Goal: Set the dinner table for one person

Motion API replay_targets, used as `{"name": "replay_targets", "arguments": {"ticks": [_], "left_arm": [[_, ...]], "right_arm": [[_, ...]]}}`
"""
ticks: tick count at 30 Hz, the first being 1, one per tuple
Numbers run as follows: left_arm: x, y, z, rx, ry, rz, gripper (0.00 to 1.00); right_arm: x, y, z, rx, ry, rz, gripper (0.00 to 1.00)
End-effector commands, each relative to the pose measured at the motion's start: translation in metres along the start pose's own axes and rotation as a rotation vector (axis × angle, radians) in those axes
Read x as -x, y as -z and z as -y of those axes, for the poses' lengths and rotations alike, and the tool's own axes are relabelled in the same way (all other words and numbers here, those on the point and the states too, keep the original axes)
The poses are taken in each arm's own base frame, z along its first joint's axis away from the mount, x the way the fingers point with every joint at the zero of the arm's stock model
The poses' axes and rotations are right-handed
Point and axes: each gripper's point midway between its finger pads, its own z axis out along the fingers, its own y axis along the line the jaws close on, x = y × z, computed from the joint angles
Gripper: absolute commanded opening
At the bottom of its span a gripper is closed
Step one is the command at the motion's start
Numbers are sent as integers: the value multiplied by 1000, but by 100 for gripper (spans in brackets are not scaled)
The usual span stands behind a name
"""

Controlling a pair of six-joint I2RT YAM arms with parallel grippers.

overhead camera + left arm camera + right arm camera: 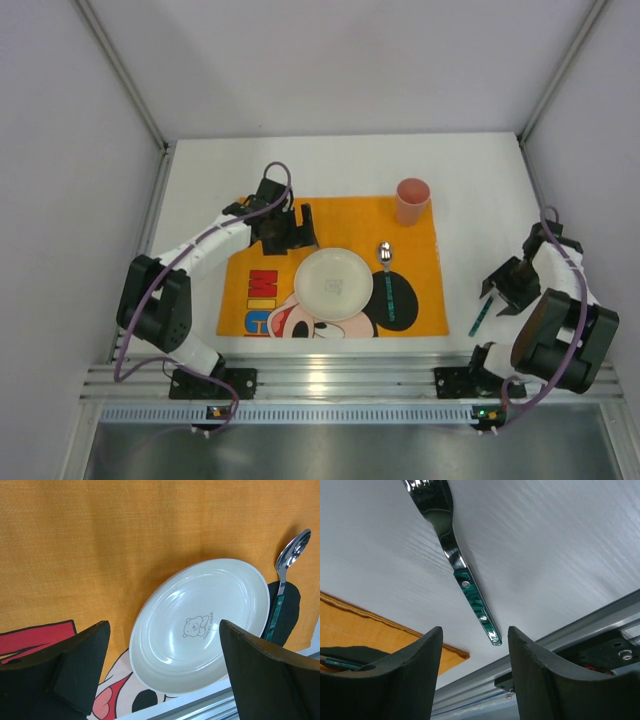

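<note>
The white dinner table (470, 175) carries an orange Mickey Mouse placemat (340, 215). A cream plate (333, 284) sits on the mat's middle; it also shows in the left wrist view (200, 622). A green-handled spoon (387, 280) lies right of the plate, also in the left wrist view (286, 575). A pink cup (412, 201) stands at the mat's far right corner. A green-handled fork (481, 315) lies on the bare table right of the mat, also in the right wrist view (465, 582). My left gripper (292, 232) is open and empty beyond the plate. My right gripper (500, 285) is open and empty over the fork.
An aluminium rail (340, 380) runs along the table's near edge, with both arm bases bolted to it. White walls close in the table on the left, right and far sides.
</note>
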Motion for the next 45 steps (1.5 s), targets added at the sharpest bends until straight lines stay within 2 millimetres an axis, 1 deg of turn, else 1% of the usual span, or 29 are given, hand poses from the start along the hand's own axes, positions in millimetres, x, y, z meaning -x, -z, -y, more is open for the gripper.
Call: {"name": "replay_targets", "arguments": {"ticks": [1,5,11,14,15,16,17,19,20,21,24,25,26,27,28,29,30,32,33,35,36,37,38,39,40,41,42,43,45], "left_arm": [[10,5,12,-52,-27,44,95],[-4,0,2,-40,-32,28,95],[-19,-11,-6,-44,-24,-3,95],[-22,-15,-7,-49,-18,-11,95],[-21,-16,-6,-53,-20,-11,95],[-20,-16,-5,-55,-20,-10,95],[-20,-16,-5,-56,-24,-11,95],[-16,-18,-3,-59,-28,-10,95],[-15,-18,-2,-61,-36,-10,95],[-15,-20,-2,-56,-40,-19,95],[-1,-17,4,-57,-73,-1,95],[7,-12,12,-67,-96,14,95],[13,-9,13,-58,-140,35,95],[20,-4,18,-59,-169,62,95],[29,3,29,-70,-224,92,95],[36,7,35,-67,-251,114,96],[49,14,48,-80,-276,151,96],[50,18,68,-99,-353,158,96],[54,22,92,-125,-397,183,96],[55,26,117,-151,-469,209,95],[61,30,137,-168,-499,239,95],[51,31,158,-188,-555,244,95],[48,32,171,-199,-580,251,95],[40,25,181,-205,-604,227,94],[41,34,204,-211,-641,269,94],[36,34,214,-215,-664,271,93],[28,26,220,-205,-689,250,93],[21,33,241,-228,-733,272,92],[14,31,257,-238,-775,278,92]], "right_arm": [[19,1,-2,21,-35,59,55],[25,-12,-3,29,-67,27,55],[38,-33,7,-42,-91,2,52],[45,-40,11,-76,-85,5,45],[49,-41,9,-79,-75,9,35],[50,-40,8,-81,-66,17,34],[52,-40,8,-86,-54,21,23],[57,-39,0,-80,-19,42,10],[57,-39,-4,-74,-3,40,0],[56,-38,-10,-63,15,38,0],[60,-30,-25,-20,31,60,0],[61,-25,-29,-10,34,69,0],[64,-14,-35,10,35,100,0],[71,1,-52,44,62,144,0],[70,12,-59,53,81,154,0],[66,28,-79,94,129,193,0],[67,49,-106,189,165,212,0],[54,73,-135,265,202,218,0],[39,93,-159,318,264,214,0],[20,110,-185,377,302,200,0],[9,125,-200,417,335,207,0],[3,130,-206,436,344,202,0],[-3,138,-213,463,348,198,0],[-13,149,-222,503,381,193,0],[-17,154,-226,521,389,185,0],[-21,159,-230,536,407,179,0],[-29,170,-237,569,436,172,0],[-34,173,-236,567,449,158,0],[-41,185,-241,594,483,159,0]]}}
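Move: The fork's middle lies about 1 cm ahead of the right gripper, 3 cm to its right and 4 cm below. From that gripper the spoon is some 23 cm left and 5 cm ahead, and the pink cup about 17 cm left and 22 cm ahead. From the left gripper the fork is roughly 48 cm right, 13 cm back and 9 cm lower. The plate is 9 cm right and 10 cm back of the left gripper. Lower the half-open right gripper about 4 cm, easing right, and pinch the fork near its middle. Lift it, swinging forward and left beside the cup while the fingertips tip up some 30 degrees. Let the left gripper dip slightly, then rise and sweep about 21 cm right over the mat towards the fork, turning clockwise, fingers wide open. ##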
